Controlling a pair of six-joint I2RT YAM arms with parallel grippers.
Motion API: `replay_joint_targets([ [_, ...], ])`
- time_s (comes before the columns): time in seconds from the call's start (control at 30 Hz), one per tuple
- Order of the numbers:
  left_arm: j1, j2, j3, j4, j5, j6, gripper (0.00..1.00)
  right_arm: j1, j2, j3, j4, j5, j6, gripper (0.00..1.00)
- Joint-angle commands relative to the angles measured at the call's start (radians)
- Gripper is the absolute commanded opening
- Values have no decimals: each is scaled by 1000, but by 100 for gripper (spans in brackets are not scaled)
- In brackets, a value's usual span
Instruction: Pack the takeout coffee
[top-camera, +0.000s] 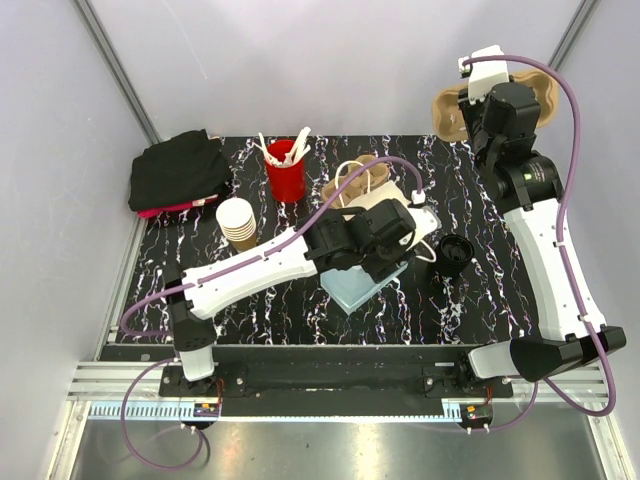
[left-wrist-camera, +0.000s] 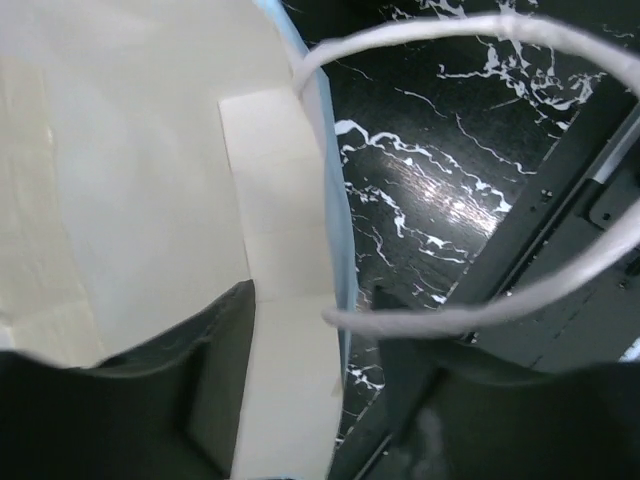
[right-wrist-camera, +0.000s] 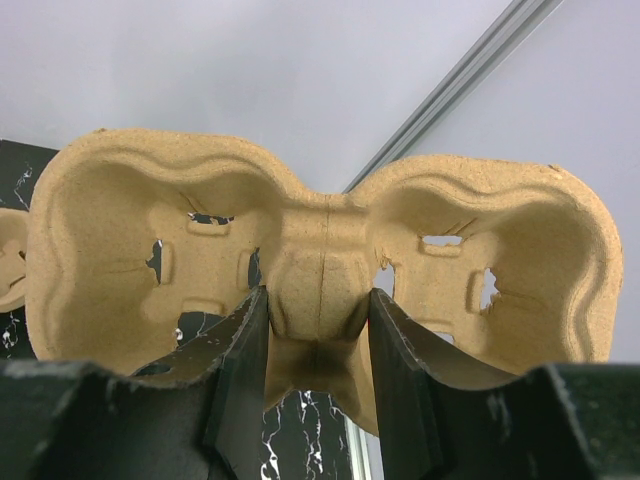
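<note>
A stack of takeout coffee cups (top-camera: 237, 222), tan paper with a white inside, stands on the table's left half, apart from both grippers. My left gripper (top-camera: 392, 258) (left-wrist-camera: 315, 335) is over a light blue paper bag (top-camera: 358, 288) near the middle. Its jaws stand apart, astride the bag's cream-lined wall (left-wrist-camera: 280, 250), and a white cord handle (left-wrist-camera: 470, 310) crosses in front. My right gripper (top-camera: 478, 100) (right-wrist-camera: 318, 320) is raised at the back right. It is shut on the middle ridge of the brown moulded-pulp cup carrier (top-camera: 448, 110) (right-wrist-camera: 320, 250).
A red cup of white utensils (top-camera: 285, 172) stands at the back centre beside another brown moulded-pulp cup carrier. A black folded cloth (top-camera: 180, 170) lies at the back left. A small black cup (top-camera: 455, 252) sits right of the blue bag.
</note>
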Motion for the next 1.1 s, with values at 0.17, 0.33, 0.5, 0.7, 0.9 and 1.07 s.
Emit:
replay_joint_targets([
  [0.17, 43, -9, 244, 57, -49, 114, 98, -5, -35, 46, -25, -69, 71, 38],
  [0.33, 105, -49, 326, 66, -55, 162, 99, -3, -38, 91, -152, -213, 143, 38],
  [0.5, 235, -102, 331, 95, -65, 177, 99, 3, -75, 94, -259, -396, 192, 38],
  [0.7, 336, -102, 320, 101, -20, 188, 99, 21, -88, 132, -378, -615, 244, 38],
  [0.9, 367, -81, 273, 132, 49, 202, 99, 49, -84, 196, -477, -851, 309, 39],
  [1.07, 404, -58, 270, 135, 106, 196, 99, 69, -81, 145, -499, -988, 358, 39],
])
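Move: From the right hand, gripping a cup carrier by its middle fold, the paper bag's middle is roughly 16 cm back, 22 cm left and 32 cm below; the carriers on the table are some 5 cm ahead and 24 cm left, the black cup 15 cm back and 1 cm left, both about 40 cm below. The left hand is at the bag's near-right rim, the bag's middle about 4 cm ahead, 4 cm left and 12 cm below it. Up and then forward and left, the left hand opens wide and comes free of the bag's rim, rising about 15 cm and ending above the bag's far-left side near the held carrier, its fingers tipping outward. The right hand keeps its grip on the carrier and swings it left and back towards the bag, about 17 cm, turning some 40 degrees counter-clockwise while tipping down. ##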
